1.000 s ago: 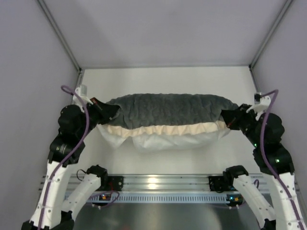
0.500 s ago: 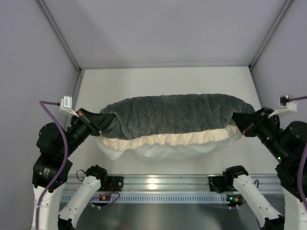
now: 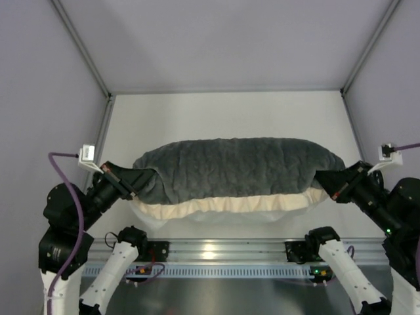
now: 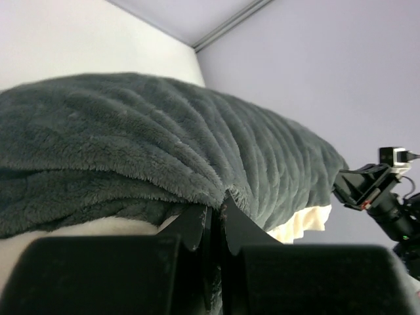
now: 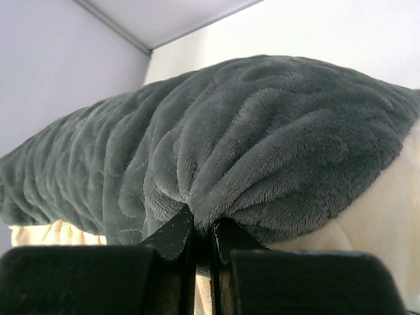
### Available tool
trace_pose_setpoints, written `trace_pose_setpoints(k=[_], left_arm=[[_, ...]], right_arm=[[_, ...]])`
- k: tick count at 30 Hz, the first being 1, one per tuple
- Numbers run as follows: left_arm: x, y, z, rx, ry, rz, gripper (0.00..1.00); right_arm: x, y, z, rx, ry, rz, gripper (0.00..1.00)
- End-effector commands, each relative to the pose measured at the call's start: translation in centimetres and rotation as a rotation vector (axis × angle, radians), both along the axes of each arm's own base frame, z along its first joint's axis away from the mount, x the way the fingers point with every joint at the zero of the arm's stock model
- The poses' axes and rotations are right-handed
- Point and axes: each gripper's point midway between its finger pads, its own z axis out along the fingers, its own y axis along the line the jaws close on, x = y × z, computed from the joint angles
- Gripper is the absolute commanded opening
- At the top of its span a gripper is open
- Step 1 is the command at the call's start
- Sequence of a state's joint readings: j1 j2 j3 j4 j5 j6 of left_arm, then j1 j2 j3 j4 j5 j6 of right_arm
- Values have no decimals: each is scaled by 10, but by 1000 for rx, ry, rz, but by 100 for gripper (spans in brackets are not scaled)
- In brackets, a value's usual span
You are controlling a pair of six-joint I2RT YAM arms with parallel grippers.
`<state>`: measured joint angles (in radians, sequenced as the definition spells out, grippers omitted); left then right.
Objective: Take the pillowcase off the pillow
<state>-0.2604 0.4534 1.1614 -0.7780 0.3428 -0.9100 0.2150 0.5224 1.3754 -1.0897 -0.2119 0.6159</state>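
Note:
The pillowcase [image 3: 233, 167], dark grey plush with a cream frill along its near edge, hangs stretched between my two grippers above the table. My left gripper [image 3: 133, 178] is shut on its left end, my right gripper [image 3: 323, 178] on its right end. In the left wrist view the jaws [image 4: 215, 209] pinch grey plush [image 4: 131, 144]; in the right wrist view the jaws [image 5: 200, 223] pinch grey plush [image 5: 262, 131] too. A strip of white, the pillowcase's back [image 3: 216, 215], bulges below the frill.
White table [image 3: 223, 111] enclosed by grey walls, with metal frame posts [image 3: 82, 46] at the back corners. An aluminium rail [image 3: 223, 251] carrying the arm bases runs along the near edge.
Both grippers have lifted and spread apart, pulling the pillowcase wider and toward the near edge. Less of the pillowcase's white back shows below the frill now.

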Motion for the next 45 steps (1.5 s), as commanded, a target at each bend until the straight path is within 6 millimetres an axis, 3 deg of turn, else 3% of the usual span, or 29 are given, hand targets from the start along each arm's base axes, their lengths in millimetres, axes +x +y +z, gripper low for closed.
trace_pose_setpoints(k=[1,2,4,6,7,8,9,10,11,12,13,15,17,18,19,20,21,22,23,24,25,27,28,31,34,38,40,41,45], left_arm=[[-40,-5,74,-128,-194,-92,0],[-20,-9,70,-114,-144,-85,0],[13,-16,57,-55,-86,-76,0],[79,-28,26,55,16,-55,0],[101,-28,21,90,33,-27,0],[146,-34,-9,142,138,-1,0],[170,-35,-22,188,161,15,1],[188,-38,-30,217,175,12,29],[208,-40,-28,238,175,24,58],[236,-44,-60,281,252,28,98],[249,-41,-67,313,262,56,99],[259,-36,-81,359,294,77,99],[249,-27,-81,399,273,131,99],[230,-23,-79,427,242,149,99],[221,-17,-80,439,233,179,99],[207,-1,-67,436,190,250,99],[200,3,-85,442,216,260,99],[195,5,-88,444,210,258,99],[188,5,-88,440,201,247,99],[184,5,-100,453,220,234,99],[181,4,-106,458,231,218,99],[171,5,-108,447,228,211,99],[168,9,-116,458,238,228,99],[169,39,-114,544,224,359,99],[169,45,-96,582,253,376,99],[142,0,-98,465,257,160,99],[131,3,-89,469,212,189,99],[118,8,-73,452,151,203,99],[95,47,-37,529,99,325,99]], right_arm=[[-38,27,51,163,-79,183,0],[-33,31,56,174,-74,195,0],[8,38,54,156,-9,176,0],[55,44,52,108,-7,157,0],[107,46,32,57,90,106,0],[135,43,22,13,121,85,0],[166,41,16,6,136,78,0],[212,38,-1,24,217,108,27],[237,30,-6,-15,211,108,58],[263,17,-12,-47,223,54,77],[300,-2,-22,-89,279,-13,99],[319,-22,-34,-220,317,-53,99],[300,-11,-24,-331,278,-32,99],[279,-6,-5,-351,215,-35,99],[271,9,-25,-365,225,-3,99],[262,19,-27,-343,207,15,99],[235,31,-9,-300,122,63,100],[220,49,-47,-287,177,126,100],[220,61,-37,-224,98,142,100],[200,71,-30,-178,50,196,100],[188,83,-62,-166,97,242,100],[175,93,-61,-120,62,260,99],[163,106,-81,-121,90,307,99],[146,129,-102,-141,100,403,99],[132,141,-141,-206,195,410,99],[120,138,-187,-305,278,350,100],[107,141,-204,-327,302,363,99],[103,141,-208,-336,304,360,99],[84,140,-227,-375,319,352,97]])
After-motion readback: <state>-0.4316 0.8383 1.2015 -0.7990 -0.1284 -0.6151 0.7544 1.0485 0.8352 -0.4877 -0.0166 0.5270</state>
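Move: Both hands already pinch the raised pillow by its grey cover, high above the table. The pillow's middle lies about 20 cm to the left hand's right, some 4 cm ahead and 13 cm below it. From the right hand that middle is about 20 cm left, also roughly 4 cm ahead and 12 cm below. The ruffled near edge sags between the grippers, around 3 cm back from each hand, 7 cm lower and 20 cm inward. Forward and down in one fast fling, after a tiny draw back and up, both hands swing the pillow out roughly 30 cm, fingers tipping down and opening wide mid-swing to let go. Both then pull back, open; the right also sweeps left and sinks over the pillow's white face, turning some 25 degrees counter-clockwise. ##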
